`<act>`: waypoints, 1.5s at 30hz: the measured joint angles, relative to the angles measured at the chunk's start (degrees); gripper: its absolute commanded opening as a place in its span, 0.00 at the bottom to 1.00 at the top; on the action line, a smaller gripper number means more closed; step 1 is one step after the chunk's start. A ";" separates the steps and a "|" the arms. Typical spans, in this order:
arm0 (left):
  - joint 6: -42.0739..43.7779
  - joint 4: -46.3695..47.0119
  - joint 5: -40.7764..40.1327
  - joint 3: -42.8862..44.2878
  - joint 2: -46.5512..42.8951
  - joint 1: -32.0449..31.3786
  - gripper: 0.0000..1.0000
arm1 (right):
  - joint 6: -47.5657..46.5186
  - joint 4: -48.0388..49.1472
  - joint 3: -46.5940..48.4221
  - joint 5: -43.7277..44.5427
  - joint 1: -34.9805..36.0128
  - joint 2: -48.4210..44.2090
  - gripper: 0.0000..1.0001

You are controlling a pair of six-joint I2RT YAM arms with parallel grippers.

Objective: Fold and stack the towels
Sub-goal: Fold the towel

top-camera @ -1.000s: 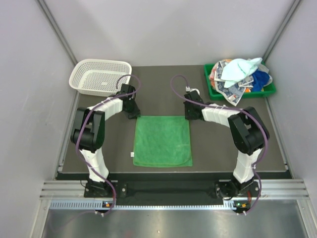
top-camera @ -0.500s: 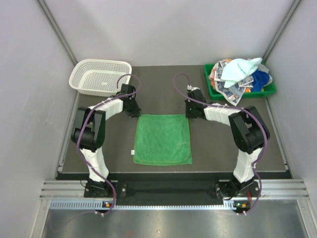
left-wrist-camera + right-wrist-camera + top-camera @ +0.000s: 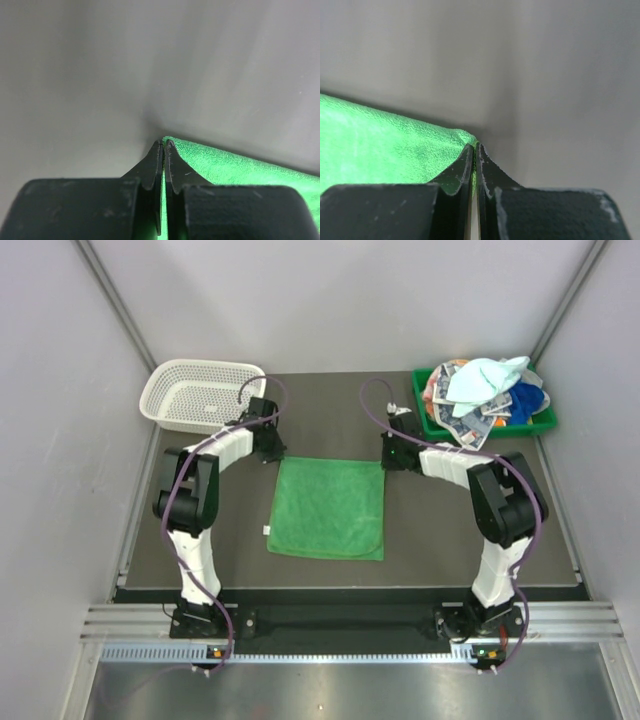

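Note:
A bright green towel [image 3: 328, 508] lies spread on the dark table, its far edge lifted between the two arms. My left gripper [image 3: 274, 456] is shut on the towel's far left corner [image 3: 172, 144], the cloth pinched between the black fingers [image 3: 150, 170]. My right gripper [image 3: 388, 462] is shut on the far right corner [image 3: 465, 137]. More towels [image 3: 487, 390], pale mint, blue and printed, are heaped at the back right.
A white mesh basket [image 3: 166, 396] stands at the back left, just behind the left arm. The heap of towels sits in a green plastic tray [image 3: 424, 415] at the back right. Grey walls close in both sides.
Both grippers closed on the green towel's far corners and drew them toward the back of the table. The towel shifted that way and its far edge rose.

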 measured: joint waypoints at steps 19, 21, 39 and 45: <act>0.48 2.08 -0.28 -2.93 -4.81 0.00 0.00 | -0.20 2.19 -3.93 -0.66 -0.68 -8.63 0.00; 0.22 2.73 0.00 -4.85 -7.50 0.00 0.00 | 0.09 2.69 -5.51 -0.61 -0.50 -11.10 0.00; -2.25 6.64 2.16 -28.74 -29.59 -0.83 0.00 | 6.80 4.50 -24.68 7.96 12.96 -29.49 0.00; -2.71 6.47 3.26 -34.95 -34.47 -1.55 0.00 | 10.56 3.78 -29.77 10.75 16.24 -31.82 0.00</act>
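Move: Each hand already pinches a far corner of the towel, barely above the table. The towel's near left corner lies about 26 cm back and 3 cm left of the left hand, its white tag 20 cm back and 4 cm left; the white basket is 18 cm ahead and 23 cm left. From the right hand, the near right corner is some 26 cm straight back, and the green bin 19 cm ahead and 31 cm right. Both hands lift their pinched corners about 5 cm, then carry them back 14 cm towards the near edge. ##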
